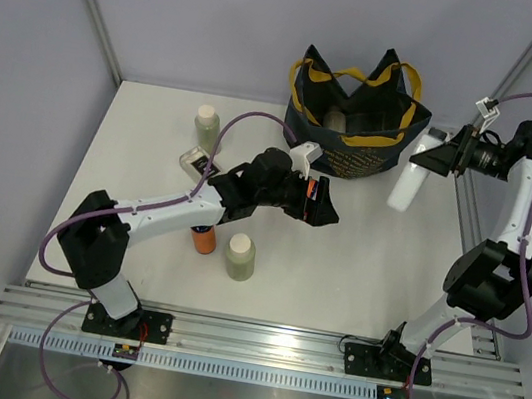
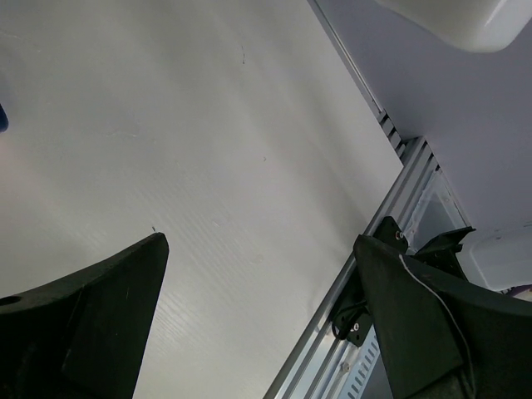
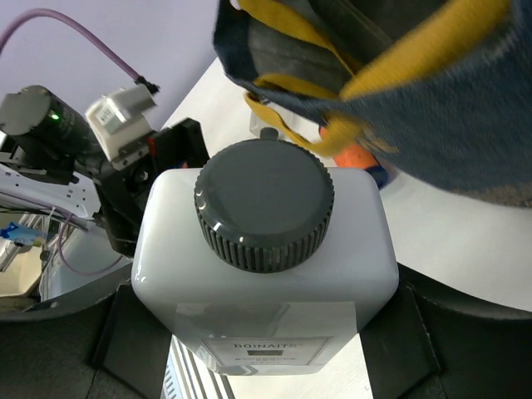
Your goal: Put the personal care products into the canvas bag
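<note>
The navy canvas bag [image 1: 352, 137] with yellow handles stands open at the back of the table, a pale item inside it. My right gripper [image 1: 435, 157] is shut on a white rectangular bottle [image 1: 408, 187] with a grey cap [image 3: 264, 212], held in the air just right of the bag [image 3: 449, 108]. My left gripper [image 1: 321, 203] hangs open and empty in front of the bag, and the left wrist view shows only bare table between its fingers [image 2: 108, 307]. On the table lie two pale green bottles [image 1: 206, 124] [image 1: 240, 256], two orange bottles [image 1: 203, 240] and a clear flat bottle [image 1: 194, 161].
The left arm [image 1: 163, 209] stretches over the orange and clear bottles, partly hiding them. Grey walls close the table at the back and sides. An aluminium rail [image 1: 263, 346] runs along the near edge. Bare table [image 1: 367, 266] lies in front of the bag.
</note>
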Tool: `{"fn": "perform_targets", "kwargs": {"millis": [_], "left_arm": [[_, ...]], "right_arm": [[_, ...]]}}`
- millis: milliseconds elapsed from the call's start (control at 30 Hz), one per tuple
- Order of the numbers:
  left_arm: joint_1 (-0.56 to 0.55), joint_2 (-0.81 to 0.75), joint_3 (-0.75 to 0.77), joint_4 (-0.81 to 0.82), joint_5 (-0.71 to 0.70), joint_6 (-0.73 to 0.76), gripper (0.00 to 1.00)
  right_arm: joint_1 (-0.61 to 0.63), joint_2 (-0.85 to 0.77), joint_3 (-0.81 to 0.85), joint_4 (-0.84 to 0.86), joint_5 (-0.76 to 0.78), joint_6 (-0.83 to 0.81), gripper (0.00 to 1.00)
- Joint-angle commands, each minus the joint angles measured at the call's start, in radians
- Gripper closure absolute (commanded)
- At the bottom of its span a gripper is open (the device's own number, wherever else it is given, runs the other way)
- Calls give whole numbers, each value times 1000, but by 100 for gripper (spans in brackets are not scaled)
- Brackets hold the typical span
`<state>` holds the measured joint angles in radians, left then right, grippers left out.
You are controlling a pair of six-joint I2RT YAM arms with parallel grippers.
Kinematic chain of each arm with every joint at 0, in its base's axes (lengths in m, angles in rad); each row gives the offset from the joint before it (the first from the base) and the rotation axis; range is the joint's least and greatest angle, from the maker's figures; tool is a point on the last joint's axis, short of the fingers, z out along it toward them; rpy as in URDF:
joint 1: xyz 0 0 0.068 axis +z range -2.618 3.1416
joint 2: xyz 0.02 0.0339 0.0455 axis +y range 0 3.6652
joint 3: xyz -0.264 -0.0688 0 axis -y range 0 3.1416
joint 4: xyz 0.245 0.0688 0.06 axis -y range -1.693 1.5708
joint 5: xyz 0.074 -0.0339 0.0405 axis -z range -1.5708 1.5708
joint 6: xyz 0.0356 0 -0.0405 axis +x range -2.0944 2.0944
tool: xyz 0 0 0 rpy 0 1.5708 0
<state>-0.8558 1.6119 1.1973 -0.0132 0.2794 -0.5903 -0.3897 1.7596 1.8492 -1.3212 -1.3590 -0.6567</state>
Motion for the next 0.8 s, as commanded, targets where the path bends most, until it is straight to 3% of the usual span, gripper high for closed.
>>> {"fn": "perform_targets", "kwargs": {"millis": [0,200,267,333,367,400,433,467,633,700,733,767], "left_arm": [[6,-41,45,21,-16,26,1],[12,-53,35,19,-23,24,1],[12,-58,31,16,-29,23,1],[14,-69,30,15,-35,24,1],[14,-72,25,15,-40,26,1],[14,-73,24,15,-42,26,1],[15,-78,22,13,-46,27,1],[17,-79,21,-5,-49,29,1],[20,-102,16,-24,-66,30,1],[20,-121,10,-53,-88,37,1],[20,-130,5,-62,-101,46,1],[20,-141,1,-85,-132,47,1]], "right_arm": [[69,1,152,-306,-265,120,100],[179,144,505,-252,-252,265,100],[202,155,573,-108,-214,484,100],[235,129,559,217,-146,668,100],[247,100,448,401,-125,935,100],[255,22,350,966,-106,1139,100],[261,-9,229,1359,-56,1668,100],[261,-5,173,1682,-36,1816,100],[282,332,713,1559,90,1849,100],[288,351,740,1359,145,1695,100],[295,353,763,1246,188,1487,100],[304,354,768,1161,210,1406,100]]}}
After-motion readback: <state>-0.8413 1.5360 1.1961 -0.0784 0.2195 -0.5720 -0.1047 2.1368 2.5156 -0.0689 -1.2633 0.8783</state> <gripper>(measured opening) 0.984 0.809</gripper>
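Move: Already gripped in the right hand, the white bottle is bound for the canvas bag, whose middle lies about 12 cm ahead, 16 cm to the left and 20 cm below. The bottle already inside the bag is about 12 cm ahead, 19 cm left and 22 cm down; the orange bottle on the table lies some 3 cm ahead, 26 cm left and 29 cm below. From the left hand, the bag is roughly 22 cm ahead, 4 cm right and 8 cm lower. Climbing about 17 cm, the right hand carries the white bottle left and up first, then swings mostly forward (some 12 cm in all, 10 cm left) to bring its lower end over the bag's mouth. The hand's left side rises roughly 15 degrees while the fingers keep their grip. The empty, open left hand eases about 2 cm left and up. ##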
